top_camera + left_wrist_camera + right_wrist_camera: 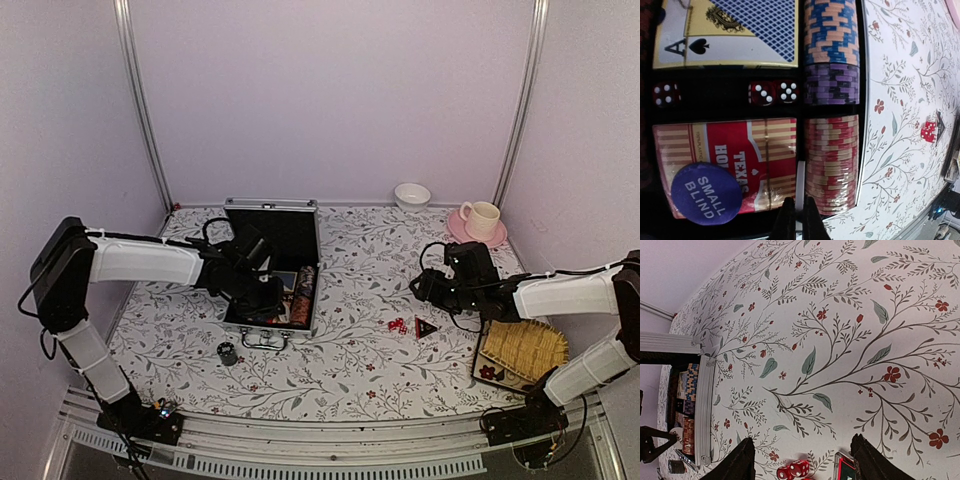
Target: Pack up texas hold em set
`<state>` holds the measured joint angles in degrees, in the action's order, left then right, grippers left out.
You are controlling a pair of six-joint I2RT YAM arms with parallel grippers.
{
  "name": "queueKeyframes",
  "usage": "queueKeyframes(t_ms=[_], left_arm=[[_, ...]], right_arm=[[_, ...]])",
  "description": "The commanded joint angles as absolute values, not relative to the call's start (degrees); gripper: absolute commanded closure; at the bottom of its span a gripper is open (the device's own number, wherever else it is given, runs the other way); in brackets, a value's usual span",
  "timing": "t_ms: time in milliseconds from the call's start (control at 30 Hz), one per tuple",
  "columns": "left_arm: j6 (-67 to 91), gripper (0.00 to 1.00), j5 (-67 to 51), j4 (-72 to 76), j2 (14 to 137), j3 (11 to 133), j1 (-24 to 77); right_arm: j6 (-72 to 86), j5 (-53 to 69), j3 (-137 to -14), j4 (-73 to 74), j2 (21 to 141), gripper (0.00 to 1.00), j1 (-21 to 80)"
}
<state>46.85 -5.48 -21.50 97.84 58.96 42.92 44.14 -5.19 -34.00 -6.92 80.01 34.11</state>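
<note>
The silver case (312, 292) lies open at centre left with its lid upright. Inside it are a blue card deck (730, 30), a red card box (735, 160), red dice (761, 93), rows of chips (832, 160) and a blue "small blind" button (705, 192). My left gripper (799, 220) is over the case (860, 90), shut on a thin white chip (800, 182) that stands on edge between the red box and the red chips. My right gripper (802, 460) hangs open above the table. Loose red dice (795, 470) and the triangular marker (846, 470) lie just below its fingers.
A cream cup on a pink saucer (480, 220) and a white bowl (412, 195) stand at the back right. A yellow woven tray (520, 352) lies near the right arm's base. A small dark cylinder (227, 353) sits on the table in front of the case.
</note>
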Motion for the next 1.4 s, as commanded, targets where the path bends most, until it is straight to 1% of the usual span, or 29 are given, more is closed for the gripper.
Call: queueKeyframes(t_ms=[0,233,433,800,1000,1100,1233,1367], left_arm=[[46.7,1.0,-3.0,-23.7,94.6,59.4,41.2],[47.0,1.0,-2.5,-23.5,92.8,58.4,40.5],[47.2,1.0,-6.1,-19.3,93.5,55.8,39.4],[45.6,1.0,-8.9,-15.2,96.1,54.1,38.4],[44.7,0.94,-9.8,-15.2,97.5,54.1,38.1],[44.2,0.87,-9.3,-16.0,97.4,54.6,38.1],[43.3,0.75,-7.6,-18.2,97.0,55.5,38.1],[42.7,0.68,-6.8,-19.6,96.6,56.4,38.1]], right_arm=[[44.1,-5.2,-35.3,-7.4,80.8,0.34,33.9],[44.1,-5.0,-35.5,-7.4,81.1,0.33,33.9],[44.0,-4.5,-35.8,-7.2,81.6,0.34,33.9],[44.2,-4.4,-36.0,-7.0,81.4,0.34,33.9],[44.1,-4.7,-36.0,-6.8,81.1,0.33,33.9],[44.0,-4.9,-36.0,-6.7,80.8,0.34,33.9],[43.9,-5.4,-36.0,-6.6,80.1,0.34,33.9],[43.8,-5.9,-36.0,-6.4,79.5,0.33,33.9]])
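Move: The left gripper already pinches the white dealer button, which stands on edge in the slot between the Texas Hold'em box and the red chips. The Texas Hold'em box's middle lies about 5 cm left and 2 cm ahead, a couple of centimetres lower; the small blind button on it is some 6 cm left, level with the hand. The red chips are about 2 cm right and 2 ahead. The right hand has the box roughly 28 cm left and 2 back. Lift the left gripper about 2 cm, easing forward and left, to draw the pinched dealer button up from beside the red chips. Carry on left a little over the Texas Hold'em box while sinking again, ease about 1 cm right and slightly forward, then open the fingers about a quarter to let go while drifting left and a further 1 cm down. Tilt the wrist only a few degrees. ##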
